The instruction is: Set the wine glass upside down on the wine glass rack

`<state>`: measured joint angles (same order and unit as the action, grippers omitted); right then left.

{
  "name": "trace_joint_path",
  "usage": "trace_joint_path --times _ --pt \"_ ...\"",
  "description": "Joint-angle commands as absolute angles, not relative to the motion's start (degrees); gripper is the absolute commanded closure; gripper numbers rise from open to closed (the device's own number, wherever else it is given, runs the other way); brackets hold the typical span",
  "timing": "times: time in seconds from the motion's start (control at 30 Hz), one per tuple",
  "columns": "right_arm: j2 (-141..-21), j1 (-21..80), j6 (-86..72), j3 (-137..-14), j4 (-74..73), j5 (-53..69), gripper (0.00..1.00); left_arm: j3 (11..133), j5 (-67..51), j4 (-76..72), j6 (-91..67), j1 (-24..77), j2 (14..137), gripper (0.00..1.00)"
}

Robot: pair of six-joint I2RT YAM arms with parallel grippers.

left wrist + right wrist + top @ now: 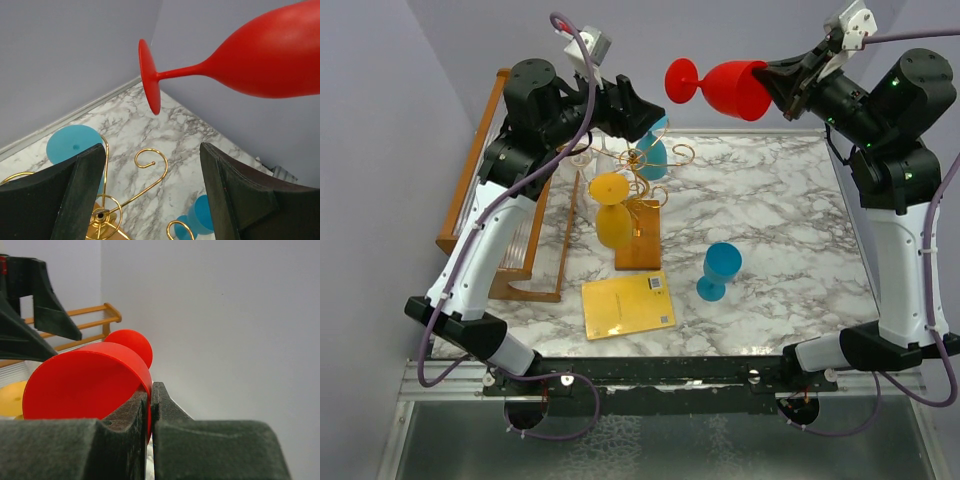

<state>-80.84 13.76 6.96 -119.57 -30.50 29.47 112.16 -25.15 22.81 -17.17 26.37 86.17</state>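
Observation:
The red wine glass (735, 88) hangs on its side high over the back of the table, foot pointing left. My right gripper (788, 85) is shut on its rim (148, 405), one finger inside the bowl and one outside. In the left wrist view the red wine glass (270, 60) crosses the top right. My left gripper (645, 110) is open and empty, just left of the glass's foot and above the wine glass rack (655, 165). The rack's gold curls (165, 164) show between the left fingers. A yellow glass (613, 220) hangs upside down on the rack, above the rack's wooden base (640, 245).
A blue glass (655, 155) sits at the rack's far side, and another blue glass (720, 268) stands upright on the marble right of it. A yellow card (625, 303) lies near the front edge. A large wooden frame (485, 160) stands along the left wall.

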Motion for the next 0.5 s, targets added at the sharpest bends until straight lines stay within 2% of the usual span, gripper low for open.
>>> trace_joint_path --times 0.0,0.47 --pt "-79.0 13.6 4.8 -118.5 -31.2 35.9 0.99 112.1 -31.3 17.5 -26.1 25.4 87.0 0.24" --pt "-78.9 13.6 4.2 -117.2 -31.0 42.9 0.99 108.5 -35.0 13.1 -30.8 24.7 88.4 0.46"
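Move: The right fingers hold the red wine glass by its rim, its foot pointing left. The glass's middle is about 9 cm left and 1 cm back of that hand, and the left gripper waits some 23 cm left, 5 cm back and 3 cm lower. From the left hand, the glass's middle lies roughly 14 cm right, 4 cm ahead and 3 cm up. The wine glass rack's hub is 1 cm ahead, 1 cm left and 17 cm below, and its hanging blue glass 8 cm ahead, 2 cm right, 18 cm below. Still pinching the red glass by its rim, the right hand carries it back and to the left about 3.5 cm, sinking slightly and turning some 10 degrees counter-clockwise, so the foot swings towards the open left fingers. The left hand eases about 2 cm right to meet it, rolling and turning a little clockwise, its fingers closing partway without a visible grip. ##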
